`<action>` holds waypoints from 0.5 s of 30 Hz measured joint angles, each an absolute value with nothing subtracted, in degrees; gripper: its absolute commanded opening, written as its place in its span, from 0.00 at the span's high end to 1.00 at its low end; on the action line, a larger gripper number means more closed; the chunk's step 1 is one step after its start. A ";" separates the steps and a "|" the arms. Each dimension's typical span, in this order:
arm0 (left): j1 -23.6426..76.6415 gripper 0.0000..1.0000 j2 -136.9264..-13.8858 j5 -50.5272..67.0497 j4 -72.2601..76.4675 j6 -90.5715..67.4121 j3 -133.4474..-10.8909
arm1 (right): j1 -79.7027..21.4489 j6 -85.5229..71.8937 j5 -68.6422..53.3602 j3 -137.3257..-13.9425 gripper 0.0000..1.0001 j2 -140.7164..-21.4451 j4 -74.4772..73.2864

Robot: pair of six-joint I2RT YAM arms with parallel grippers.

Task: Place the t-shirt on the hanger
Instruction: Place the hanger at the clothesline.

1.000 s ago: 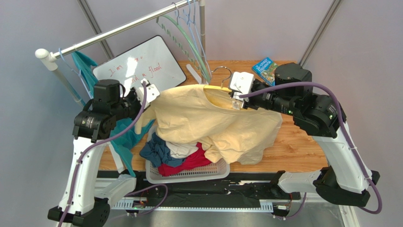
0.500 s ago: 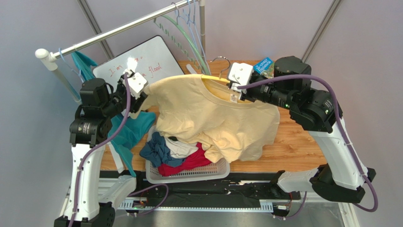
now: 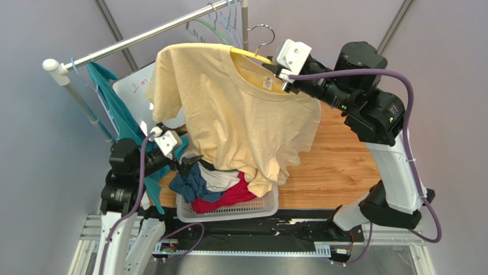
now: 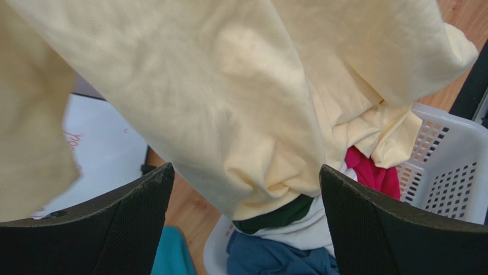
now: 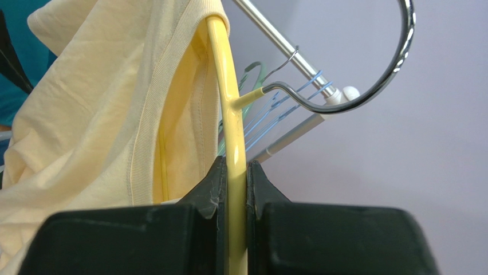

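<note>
The cream-yellow t-shirt [image 3: 235, 120] hangs on the yellow hanger [image 3: 251, 54], lifted high near the rail [image 3: 137, 39]. Its hem drapes to the basket. My right gripper [image 3: 280, 73] is shut on the hanger's arm [image 5: 233, 143] beside the ribbed neck [image 5: 150, 114]; the silver hook [image 5: 366, 80] curves free above it. My left gripper [image 3: 186, 163] is open and empty, low by the basket, under the shirt's lower folds [image 4: 229, 103], with its black fingers [image 4: 114, 229] wide apart.
A white basket [image 3: 229, 209] of clothes sits at the table's near edge. A teal garment [image 3: 117, 109] hangs on the rail at left. Pale green and light blue hangers [image 3: 220, 28] hang on the rail. A whiteboard [image 3: 134, 94] lies behind the shirt.
My right gripper has lifted the hanger and t-shirt up toward the rail. My left gripper has let go of the shirt's shoulder, opened and dropped down to the basket.
</note>
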State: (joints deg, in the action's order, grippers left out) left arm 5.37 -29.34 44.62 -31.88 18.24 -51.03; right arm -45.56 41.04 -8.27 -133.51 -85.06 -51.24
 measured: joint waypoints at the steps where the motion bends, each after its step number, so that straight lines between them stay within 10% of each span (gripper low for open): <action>1: 6.42 0.01 -30.68 43.86 -30.35 17.32 -49.41 | -45.56 41.01 -8.45 -133.53 1.00 -85.06 -50.28; 15: 37.87 0.01 -57.30 35.31 -5.98 9.06 -44.25 | -45.56 42.11 -8.56 -133.49 1.00 -85.08 -43.70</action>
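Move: The right hand already holds the yellow hanger with the t-shirt; the clothesline's middle lies about 17 cm ahead and 30 cm to its left, roughly level with it. The other hangers hang some 25 cm ahead and 17 cm left. From the left hand, the shirt's hanging lower part is about 17 cm right, 2 cm ahead and 9 cm down; the basket is 10 cm right, 6 cm back, 27 cm down. The open left hand sweeps some 14 cm right and 9 down to the shirt's hem; the right lifts 3 cm. ##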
